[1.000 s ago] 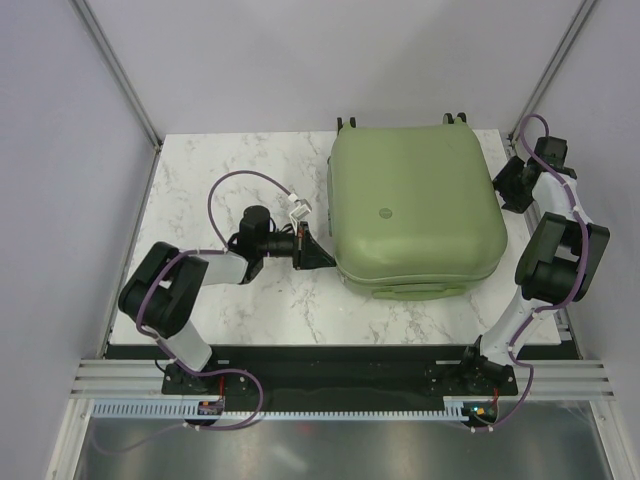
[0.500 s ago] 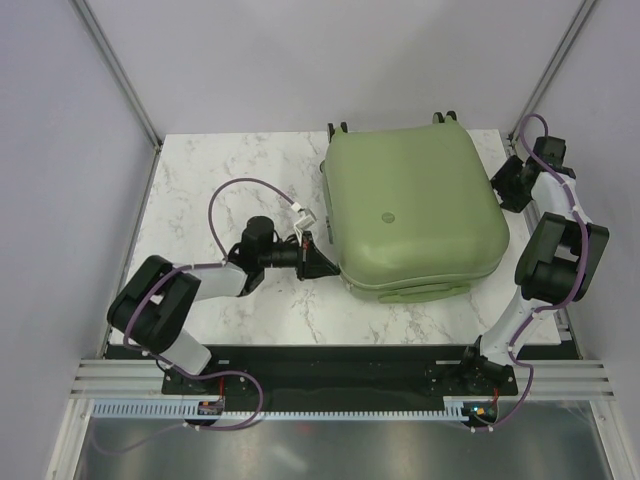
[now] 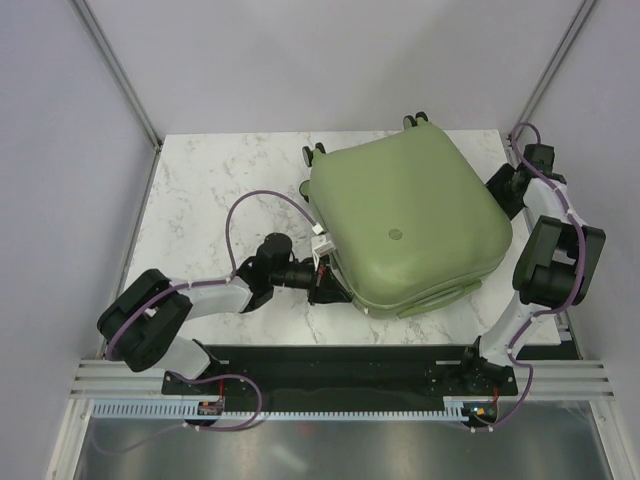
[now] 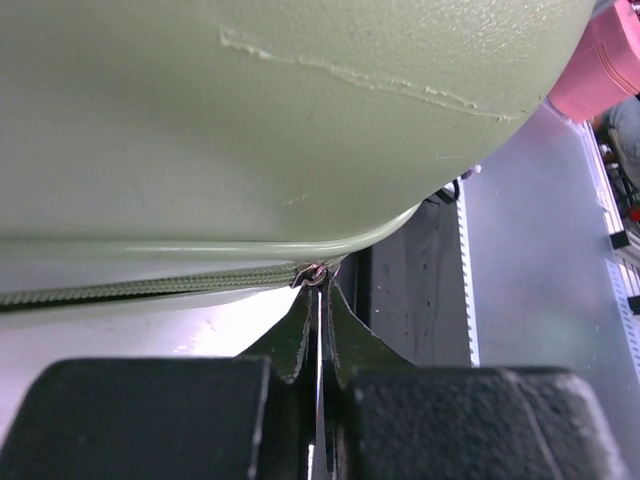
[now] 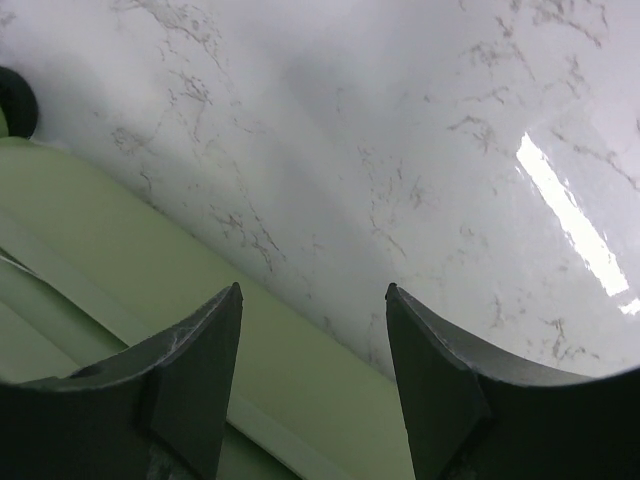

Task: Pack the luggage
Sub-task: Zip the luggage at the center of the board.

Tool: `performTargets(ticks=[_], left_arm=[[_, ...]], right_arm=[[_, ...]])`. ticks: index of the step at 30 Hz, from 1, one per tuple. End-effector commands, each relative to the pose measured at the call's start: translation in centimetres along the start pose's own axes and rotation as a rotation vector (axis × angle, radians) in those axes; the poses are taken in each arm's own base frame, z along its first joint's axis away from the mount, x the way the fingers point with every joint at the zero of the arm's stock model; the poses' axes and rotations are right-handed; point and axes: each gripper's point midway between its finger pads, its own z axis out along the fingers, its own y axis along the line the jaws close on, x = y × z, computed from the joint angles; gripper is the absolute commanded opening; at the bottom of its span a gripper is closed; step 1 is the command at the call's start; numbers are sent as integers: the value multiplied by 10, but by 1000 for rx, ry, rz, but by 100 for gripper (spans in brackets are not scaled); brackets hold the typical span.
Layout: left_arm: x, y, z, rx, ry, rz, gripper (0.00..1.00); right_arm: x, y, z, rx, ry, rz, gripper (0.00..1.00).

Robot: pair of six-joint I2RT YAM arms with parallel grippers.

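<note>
The luggage (image 3: 400, 205), a pale sage-green hard-shell case, lies closed and flat on the right half of the table, turned askew, with its wheels (image 3: 315, 152) at the far side. My left gripper (image 3: 333, 286) is at its near left corner, shut on the thin metal zip pull (image 4: 319, 335). The slider (image 4: 312, 274) sits on the green zip (image 4: 150, 285) under the shell (image 4: 250, 120). My right gripper (image 3: 503, 186) stands open beside the luggage's right edge (image 5: 120, 270), with nothing between its fingers (image 5: 200, 360).
The white marble table (image 3: 220, 190) extends to the left of the luggage. A black strip (image 3: 340, 360) runs along the near edge by the arm bases. Grey walls and slanted frame posts (image 3: 115, 70) close in the back and sides.
The left gripper closed on the zip pull and moved toward the near edge and to the right. The luggage swung counterclockwise with it. The right gripper stayed open in place.
</note>
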Motion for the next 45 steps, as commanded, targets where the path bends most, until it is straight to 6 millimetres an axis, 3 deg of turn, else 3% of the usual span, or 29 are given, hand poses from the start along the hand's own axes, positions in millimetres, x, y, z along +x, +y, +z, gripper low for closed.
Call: performTargets(ticks=[1,5,10,16,19,21,25,29,33,40,42,45], left_arm=[[8,-27,4,98,47,58,2],[8,-34,9,120,58,64,2],[12,-17,13,66,65,-17,2],[-13,-5,14,68,-29,-56,2],[-23,13,17,14,-26,-30,2],[-35,34,7,-31,-61,-45,2],[-67,67,-13,-74,-146,-75,18],[-74,82,-12,-88,-157,-91,28],[-83,93,-16,-126,-199,-111,38],[-106,127,-26,-223,-280,-146,40],[-118,133,-26,-225,-294,-139,40],[-127,145,-29,-249,-315,-152,41]], right_arm=[[9,12,-20,-14,-26,18,67],[11,10,-22,-12,-59,63,66],[11,18,-28,-43,-64,36,66],[26,36,-27,-77,-14,-48,66],[33,46,-25,-99,0,-29,66],[40,61,-24,-119,1,-54,66],[56,80,-22,-121,10,-87,66],[79,88,-23,-121,34,-103,66],[96,81,-30,-100,38,-115,67],[122,63,-57,-107,52,-148,67],[107,53,-73,-38,-8,-178,69],[66,27,-97,71,-93,-144,73]])
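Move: The left fingers, pointing right, are shut on the zipper pull at the luggage's near left corner, the pull roughly 2 cm right and 1 cm back of the hand point. Of this hand, the luggage's left side has its middle about 15 cm ahead and 6 cm left; the near-side handle lies some 19 cm right, 1 cm back. The luggage's middle is about 22 cm left and 8 cm back of the right hand. Coming free of the zipper pull, the left hand goes about 2 cm back and sinks slightly, then turns around, opens its fingers partway and runs some 11 cm forward and a little left along the luggage's left side, rolling about 20 degrees, forward edge down. The right hand, open against the far part of the right side, eases back, nudges forward and left, then comes back about 5 cm, rising and turning clockwise. ##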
